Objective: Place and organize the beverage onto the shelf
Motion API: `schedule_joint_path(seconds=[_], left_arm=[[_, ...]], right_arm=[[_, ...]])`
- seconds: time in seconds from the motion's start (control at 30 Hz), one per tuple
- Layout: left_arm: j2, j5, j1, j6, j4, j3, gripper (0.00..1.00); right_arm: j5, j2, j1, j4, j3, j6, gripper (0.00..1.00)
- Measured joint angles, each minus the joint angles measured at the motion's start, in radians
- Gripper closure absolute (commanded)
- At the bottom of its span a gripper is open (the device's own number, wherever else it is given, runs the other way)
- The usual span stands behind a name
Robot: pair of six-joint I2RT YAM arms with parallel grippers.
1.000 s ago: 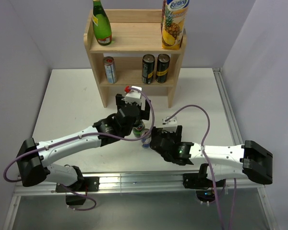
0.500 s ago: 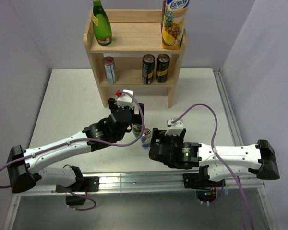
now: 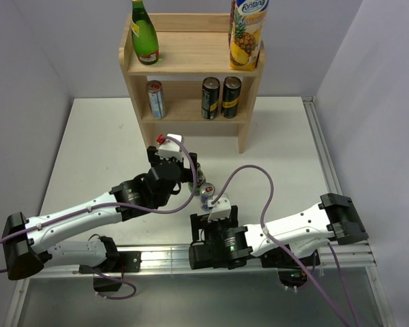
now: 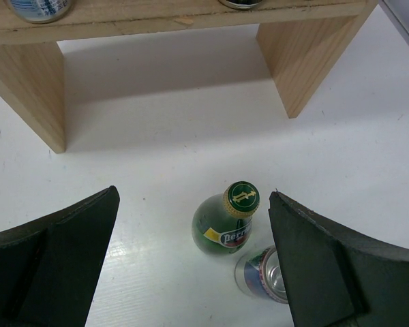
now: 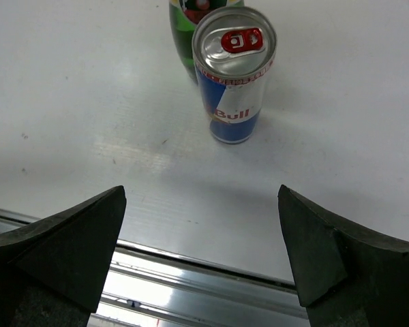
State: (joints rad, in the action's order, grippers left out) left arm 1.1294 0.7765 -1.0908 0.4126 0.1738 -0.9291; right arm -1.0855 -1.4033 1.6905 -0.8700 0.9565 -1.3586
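Observation:
A small green Perrier bottle (image 3: 196, 178) (image 4: 228, 228) (image 5: 184, 27) stands upright on the white table. A Red Bull can (image 3: 208, 197) (image 4: 266, 276) (image 5: 234, 75) stands right beside it. The light-wood shelf (image 3: 191, 63) (image 4: 307, 61) is at the back. My left gripper (image 3: 186, 174) (image 4: 194, 194) hovers open above and to the left of the bottle, holding nothing. My right gripper (image 3: 206, 223) (image 5: 202, 189) is open and empty near the table's front edge, with the can a short way ahead of its fingertips.
On the shelf's top board stand a tall green bottle (image 3: 144, 34) and a pineapple juice carton (image 3: 247, 34). The lower tier holds a silver can (image 3: 156, 99) and two dark cans (image 3: 221, 97). A metal rail (image 3: 191, 255) (image 5: 211, 279) runs along the front edge.
My right arm has drawn back from the can toward the front rail. My left gripper has shifted left and toward the front from over the bottle. Bottle and can have stayed put.

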Motion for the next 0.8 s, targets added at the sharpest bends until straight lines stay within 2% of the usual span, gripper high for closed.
schedule_joint_path(seconds=[0.13,0.37,0.8], left_arm=[[-0.016,0.000,0.000,0.003,0.006,0.010,0.01],[-0.019,0.000,-0.001,0.012,0.014,0.018,0.01],[-0.022,-0.001,-0.002,0.023,0.011,0.065,0.01]], right_arm=[[0.023,0.010,-0.034,0.129,-0.085,0.051,0.00],[0.083,0.019,-0.174,0.397,-0.242,0.211,0.00],[0.134,-0.078,-0.315,0.756,-0.277,0.410,0.01]])
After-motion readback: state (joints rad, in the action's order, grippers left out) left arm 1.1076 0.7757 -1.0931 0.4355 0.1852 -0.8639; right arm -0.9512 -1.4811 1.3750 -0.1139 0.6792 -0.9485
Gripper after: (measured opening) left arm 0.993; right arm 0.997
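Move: The Red Bull can stands about 10 cm ahead of the open right gripper and 2 cm to its left, its middle some 7 cm lower. Close behind the can, roughly 15 cm ahead and 6 cm left of the right gripper, is the green Perrier bottle, its middle 4 cm lower. The left gripper hovers about 15 cm ahead, 11 cm left and 11 cm higher. From the left gripper the can is some 5 cm back, 9 cm right and 18 cm down. Bring the right gripper forward about 8 cm and down about 7 cm to the Red Bull can, sinking steeply at first, then running mostly forward, with a small swing right and back left. Keep its fingers wide open, one to each side of the can's line, and stop just short of it. Let the left gripper, also open, sink about 2 cm. ##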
